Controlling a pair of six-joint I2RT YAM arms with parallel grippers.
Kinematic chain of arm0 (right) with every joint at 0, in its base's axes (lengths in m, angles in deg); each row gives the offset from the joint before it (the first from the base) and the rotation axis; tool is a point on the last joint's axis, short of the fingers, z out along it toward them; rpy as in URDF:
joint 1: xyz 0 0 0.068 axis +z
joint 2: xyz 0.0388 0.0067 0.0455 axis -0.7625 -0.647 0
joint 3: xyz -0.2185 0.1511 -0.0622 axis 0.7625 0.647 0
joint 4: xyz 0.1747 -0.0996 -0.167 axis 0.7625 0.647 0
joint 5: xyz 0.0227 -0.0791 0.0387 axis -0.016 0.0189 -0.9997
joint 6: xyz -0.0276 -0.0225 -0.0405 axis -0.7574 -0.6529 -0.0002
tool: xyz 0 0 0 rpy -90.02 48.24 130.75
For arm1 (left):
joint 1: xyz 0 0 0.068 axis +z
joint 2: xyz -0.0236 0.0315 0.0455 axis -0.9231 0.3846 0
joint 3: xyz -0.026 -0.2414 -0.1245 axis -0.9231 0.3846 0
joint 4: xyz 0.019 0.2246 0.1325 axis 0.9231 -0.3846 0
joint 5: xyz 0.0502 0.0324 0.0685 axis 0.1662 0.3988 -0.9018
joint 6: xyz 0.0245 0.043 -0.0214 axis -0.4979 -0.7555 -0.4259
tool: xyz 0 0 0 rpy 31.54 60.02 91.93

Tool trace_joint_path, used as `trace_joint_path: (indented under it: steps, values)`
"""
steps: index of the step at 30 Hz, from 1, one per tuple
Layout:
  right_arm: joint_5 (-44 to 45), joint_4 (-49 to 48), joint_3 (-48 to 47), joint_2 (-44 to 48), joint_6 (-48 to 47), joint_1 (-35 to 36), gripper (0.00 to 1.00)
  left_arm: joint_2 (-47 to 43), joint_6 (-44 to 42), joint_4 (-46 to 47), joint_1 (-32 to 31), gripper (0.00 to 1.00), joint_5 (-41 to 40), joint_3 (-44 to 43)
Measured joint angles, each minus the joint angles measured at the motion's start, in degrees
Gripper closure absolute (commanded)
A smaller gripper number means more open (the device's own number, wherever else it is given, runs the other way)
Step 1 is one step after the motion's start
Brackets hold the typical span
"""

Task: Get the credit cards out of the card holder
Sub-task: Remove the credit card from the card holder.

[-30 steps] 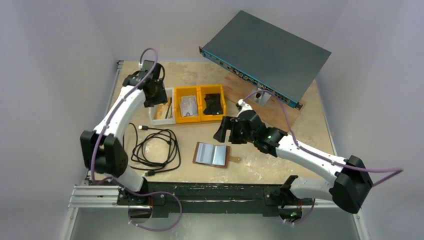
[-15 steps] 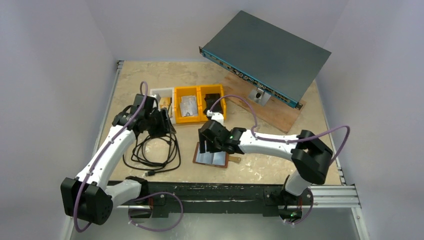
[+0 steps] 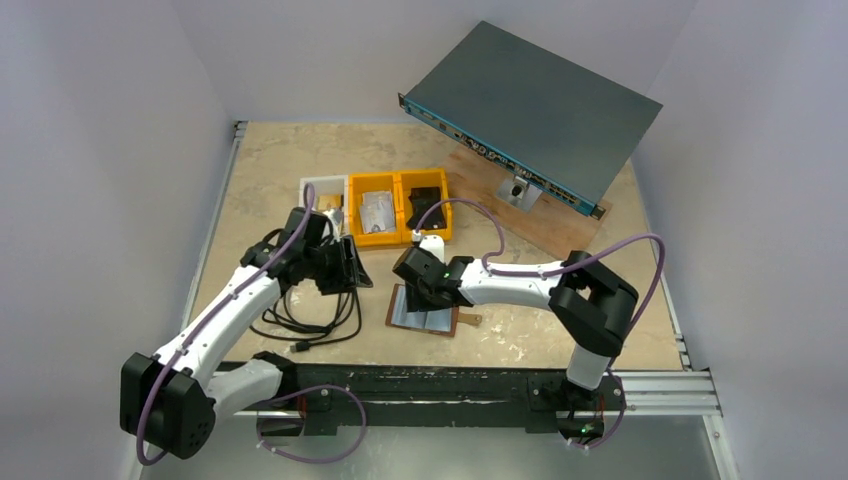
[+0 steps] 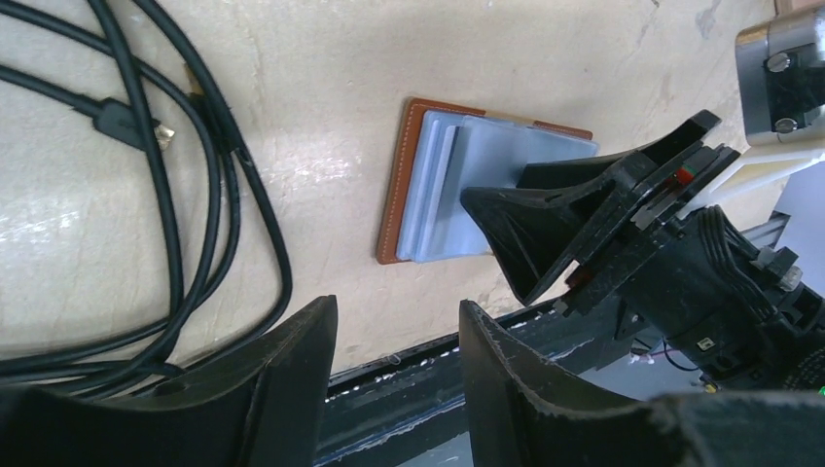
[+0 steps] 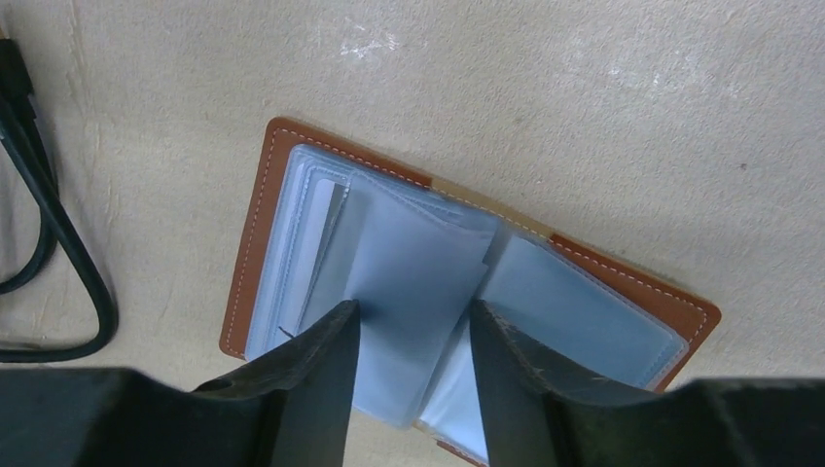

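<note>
The brown card holder (image 3: 418,319) lies open on the table, its clear blue pockets (image 5: 574,302) facing up. My right gripper (image 5: 413,309) is down on it, and one loose pocket leaf (image 5: 418,272) stands between its parted fingers. A pale card edge (image 5: 326,219) shows inside a left pocket. In the left wrist view the card holder (image 4: 438,185) lies beyond my left gripper (image 4: 397,306), which hovers open with nothing in it. From above, my left gripper (image 3: 350,270) sits just left of the holder. Something tan, perhaps a card (image 3: 330,211), lies in the white bin (image 3: 322,188).
A black cable (image 3: 305,305) is coiled under the left arm. Two yellow bins (image 3: 398,178) stand behind the holder, one with a silvery item, one with a chunky black object (image 3: 426,205). A grey rack unit (image 3: 530,100) leans on a wooden board (image 3: 545,228) at the back right.
My left arm came away from the white bin toward the holder, over the cable. My right arm swung left and down onto the holder, and its jaws narrowed around a pocket leaf.
</note>
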Motion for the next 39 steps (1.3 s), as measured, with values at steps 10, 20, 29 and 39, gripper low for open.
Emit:
trace_joint_path:
  steps: [10, 20, 29, 39]
  values:
    - [-0.90, -4.48, 3.85, 1.66, 2.27, -0.02, 0.94, 4.74, 2.73, 6.27, -4.11, 0.65, 2.25, 2.21]
    - [-5.53, -16.31, 14.73, 7.30, 3.80, -1.09, 1.00, 14.99, 6.27, 14.14, -10.97, 0.85, 4.11, 2.51]
    - [-9.86, -26.32, 22.43, 10.82, 3.98, -3.50, 1.00, 24.39, 7.67, 18.69, -14.40, 0.99, 3.32, 2.43]
    - [-16.13, -37.24, 28.79, 11.78, 4.26, -6.69, 1.00, 28.37, 7.58, 17.86, -18.27, 1.00, -0.68, -0.92]
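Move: The right hand is already down astride the holder's clear plastic sleeve, which lies between its fingertips about 1 cm below; the striped card's pocket is some 2 cm to its left and 1 cm back, and the holder's middle is about 2 cm to its right and 1 cm back. For the left hand, that pocket lies about 10 cm right, 1 cm back and 10 cm down, the sleeve about 11 cm right and level. The cable coil's middle is about 10 cm to the left hand's left, 11 cm below. The right fingers shut on the loose sleeve, pinching it, and draw it back and a little right while the hand rolls some 25 degrees, its fingers swinging to point more leftward. Meanwhile the left hand goes right and down in equal measure, about 9 cm each, closing its half-open fingers fully on the way and bringing the shut tips down at the card's pocket just left of the right fingers. ##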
